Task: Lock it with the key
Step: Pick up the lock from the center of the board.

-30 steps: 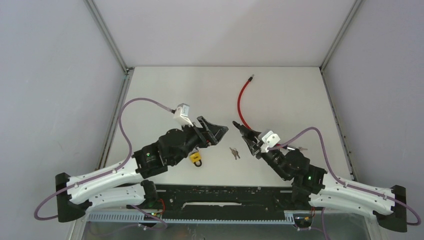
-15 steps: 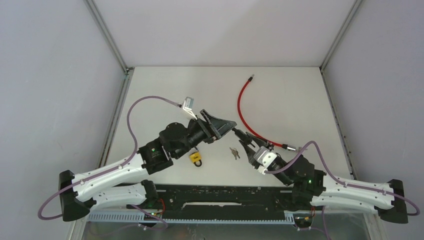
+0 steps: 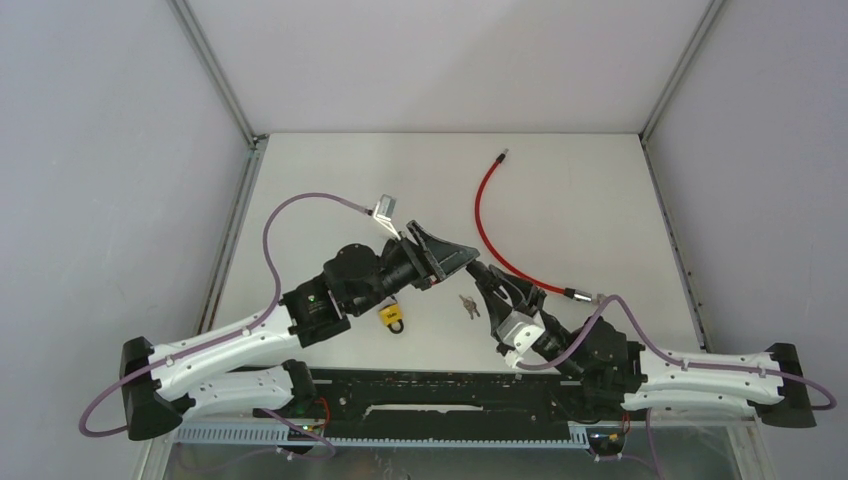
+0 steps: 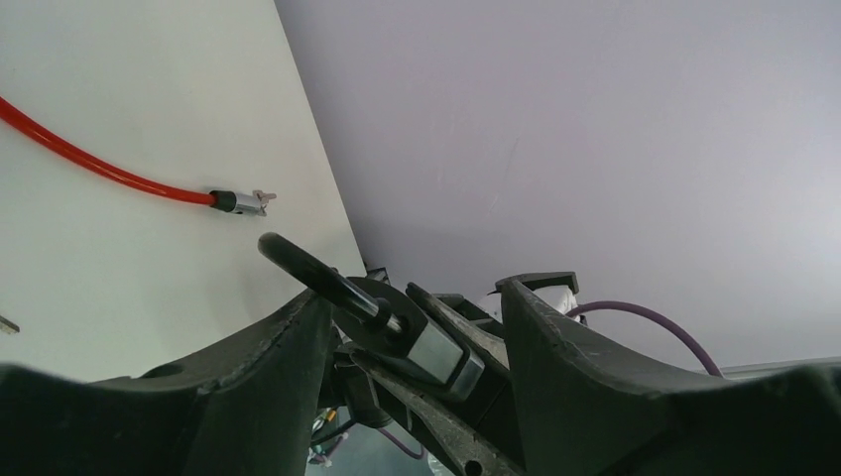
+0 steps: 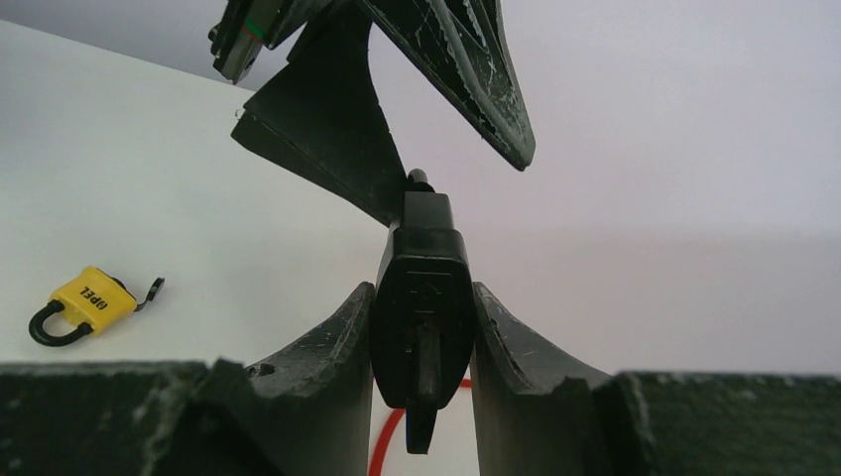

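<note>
My right gripper (image 3: pixel 481 273) (image 5: pixel 423 293) is shut on a black lock piece (image 5: pixel 421 248), held raised off the table at the centre. In the left wrist view this piece (image 4: pixel 389 319) shows a dark rod, a round disc and a silver block. My left gripper (image 3: pixel 463 258) (image 4: pixel 426 297) meets it tip to tip. Its jaws stand on either side of the piece's end, open, with gaps visible. A small bunch of keys (image 3: pixel 469 305) lies on the table just below both grippers. A yellow padlock (image 3: pixel 392 318) (image 5: pixel 84 302) lies under the left wrist.
A red cable (image 3: pixel 481 205) (image 4: pixel 99 164) curves from the back centre to a metal end (image 3: pixel 583 295) at the right. The grey enclosure walls (image 3: pixel 120 150) stand on both sides, and the arms' base rail (image 3: pixel 440 395) runs along the near edge.
The right arm has risen a little, its wrist rolled over, still holding the black piece. The left gripper has moved right to meet it and narrowed its jaws.
</note>
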Tool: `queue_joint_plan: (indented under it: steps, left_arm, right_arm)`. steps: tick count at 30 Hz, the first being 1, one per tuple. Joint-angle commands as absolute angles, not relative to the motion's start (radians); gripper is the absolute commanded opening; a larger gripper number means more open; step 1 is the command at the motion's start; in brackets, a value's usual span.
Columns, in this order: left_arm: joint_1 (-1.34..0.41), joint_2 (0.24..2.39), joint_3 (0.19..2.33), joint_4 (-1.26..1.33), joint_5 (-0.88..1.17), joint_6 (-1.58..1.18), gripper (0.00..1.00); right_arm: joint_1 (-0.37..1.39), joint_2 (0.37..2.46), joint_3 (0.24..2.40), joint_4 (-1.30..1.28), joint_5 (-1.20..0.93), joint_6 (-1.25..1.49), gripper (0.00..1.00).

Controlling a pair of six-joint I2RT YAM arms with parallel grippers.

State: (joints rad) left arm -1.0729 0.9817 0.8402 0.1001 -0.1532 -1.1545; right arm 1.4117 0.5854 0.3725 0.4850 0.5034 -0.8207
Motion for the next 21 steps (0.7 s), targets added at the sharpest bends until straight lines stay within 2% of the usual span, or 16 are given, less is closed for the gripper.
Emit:
queue_joint_plan:
  steps: [1, 5, 11, 15, 19, 21]
  left_arm:
    - [-1.066, 0.98, 0.859, 0.129, -0.149, -1.162, 0.65]
    - [-1.066, 0.988, 0.869, 0.125, -0.152, -1.15, 0.59]
    - [-1.067, 0.995, 0.869, 0.115, -0.146, -1.142, 0.27]
    - [-1.067, 0.999, 0.867, 0.113, -0.144, -1.133, 0.01]
    - [-1.067, 0.992, 0.857, 0.134, -0.144, -1.097, 0.0]
    - [-1.066, 0.984, 0.852, 0.138, -0.158, -1.085, 0.0]
  right_arm:
    - [1.438, 0.565, 0.403, 0.607, 0.493, -0.878, 0.0]
    - [1.444, 0.539, 0.405, 0.516, 0.454, -0.847, 0.0]
    - [1.451, 0.505, 0.405, 0.415, 0.409, -0.831, 0.03]
    - [1.457, 0.506, 0.406, 0.383, 0.39, -0.838, 0.06]
    - [1.463, 0.515, 0.415, 0.341, 0.381, -0.843, 0.16]
    - [1.467, 0.515, 0.416, 0.323, 0.375, -0.841, 0.25]
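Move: The black lock's shackle is almost at the left hand's open fingertips, about 1 cm ahead, 1 cm to the right and 2 cm below. Down on the table, roughly 33 cm below that hand, the keys lie some 5 cm ahead and 1 cm to the right, the yellow padlock about 3 cm ahead and 17 cm to the left. From the right hand, which already holds the lock's body, the shackle is about 3 cm ahead, 3 cm left and 2 cm up. Sinking barely 1 cm, the left hand otherwise stays in place and closes its fingers from about two-thirds open to nearly shut, pinching the black lock at the base of its shackle. The right hand keeps its grip on the lock's body, draws back about 1 cm, then dips about 1 cm with a slight downward tilt of its fingers. ##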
